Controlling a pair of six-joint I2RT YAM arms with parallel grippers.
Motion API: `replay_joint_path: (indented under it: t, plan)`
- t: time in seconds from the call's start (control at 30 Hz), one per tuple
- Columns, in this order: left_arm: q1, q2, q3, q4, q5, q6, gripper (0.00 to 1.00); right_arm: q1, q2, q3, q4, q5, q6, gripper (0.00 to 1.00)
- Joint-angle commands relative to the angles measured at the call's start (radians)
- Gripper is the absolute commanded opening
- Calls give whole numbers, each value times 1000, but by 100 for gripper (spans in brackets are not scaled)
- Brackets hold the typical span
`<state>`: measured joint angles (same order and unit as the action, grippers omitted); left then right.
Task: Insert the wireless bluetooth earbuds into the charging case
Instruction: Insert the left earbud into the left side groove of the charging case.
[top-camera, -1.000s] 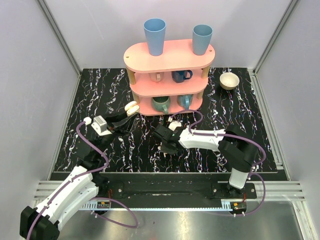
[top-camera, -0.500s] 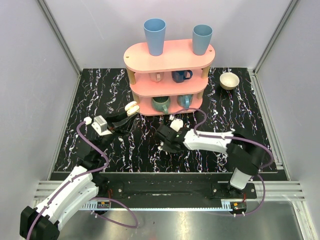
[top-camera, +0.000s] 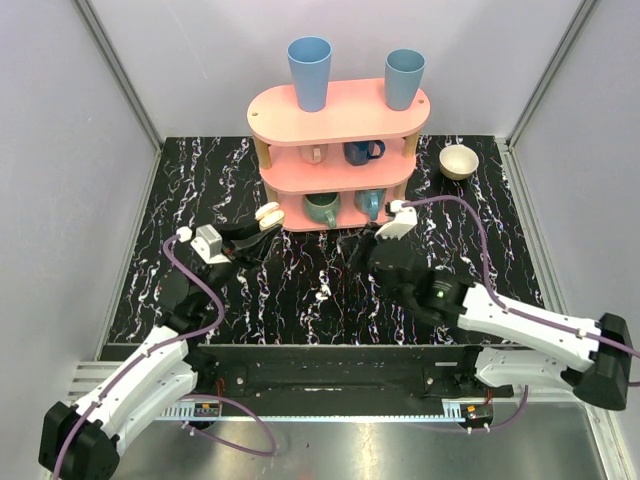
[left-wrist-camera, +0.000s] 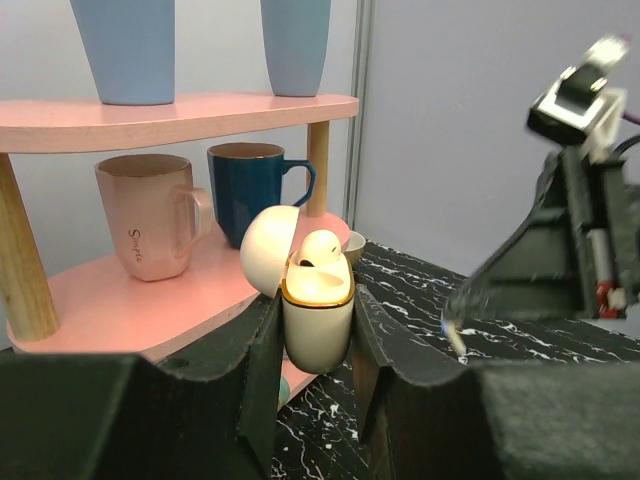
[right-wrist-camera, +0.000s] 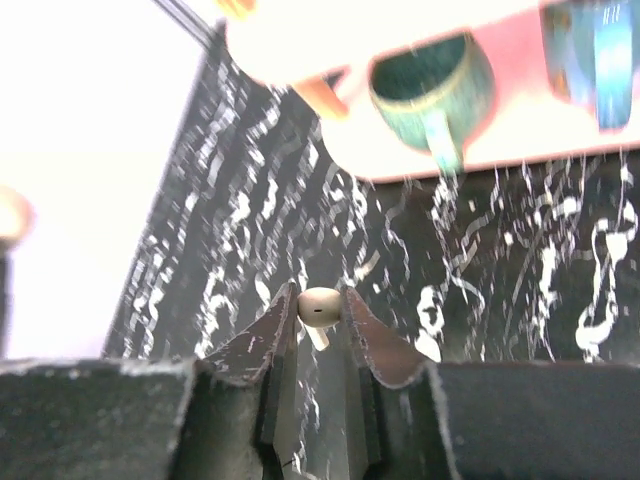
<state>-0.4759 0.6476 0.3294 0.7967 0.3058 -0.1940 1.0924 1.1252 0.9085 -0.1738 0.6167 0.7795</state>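
My left gripper is shut on the cream charging case and holds it upright off the table. The lid is swung open to the left. One white earbud sits in the case. In the top view the left gripper carries the case just left of the shelf's bottom tier. My right gripper is shut on the other earbud, stem hanging down, above the dark marbled table. From above, the right gripper points toward the case, about a hand's width to its right.
A pink three-tier shelf stands at the back with two blue cups on top and mugs on the lower tiers, a green mug lowest. A beige bowl sits at the back right. Purple cables trail from both wrists.
The right arm has lifted off the table with the earbud and swung back and right, wrist now raised near the shelf. The left gripper with the case shifted slightly.
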Motion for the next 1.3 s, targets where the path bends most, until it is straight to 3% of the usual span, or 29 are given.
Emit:
replay_joint_path:
  t: [0.0,0.23,0.43,0.7,1.27]
  plan:
    - [6,18,71,32,15,-27,0,8,-94,-49,356,90,-280,0]
    - [6,78,106,45,49,-59,0,15,-82,-63,776,6,-516,0]
    - [3,112,119,78,78,-71,0,46,-9,-33,985,-101,-657,0]
    - [-1,141,109,136,95,-81,0,57,47,18,1031,-251,-668,0]
    - [-56,182,99,249,101,-90,0,67,166,43,1109,-331,-612,0]
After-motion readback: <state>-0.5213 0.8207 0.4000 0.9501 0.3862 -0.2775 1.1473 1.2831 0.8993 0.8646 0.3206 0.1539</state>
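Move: The open charging case, in the left hand's fingers, lies about 16 cm to the left of the right hand, nearly level with it fore and aft and some 9 cm higher. The green mug on the shelf stands roughly 17 cm ahead, 3 cm left and 17 cm below the right hand; the blue mug is 12 cm farther right and 1 cm farther out. For the left hand, the earbud held by the right is about 16 cm to its right and 9 cm lower. The earbud, still pinched by its tip, is lifted fast by the right hand some 18 cm, then carried left about 9 cm towards the case, sinking slightly at the end; meanwhile the fingers tip up by roughly 45 degrees and swing left. The left hand keeps its grip on the case and brings it rightward to meet the earbud, rising a little and turning slightly clockwise. ##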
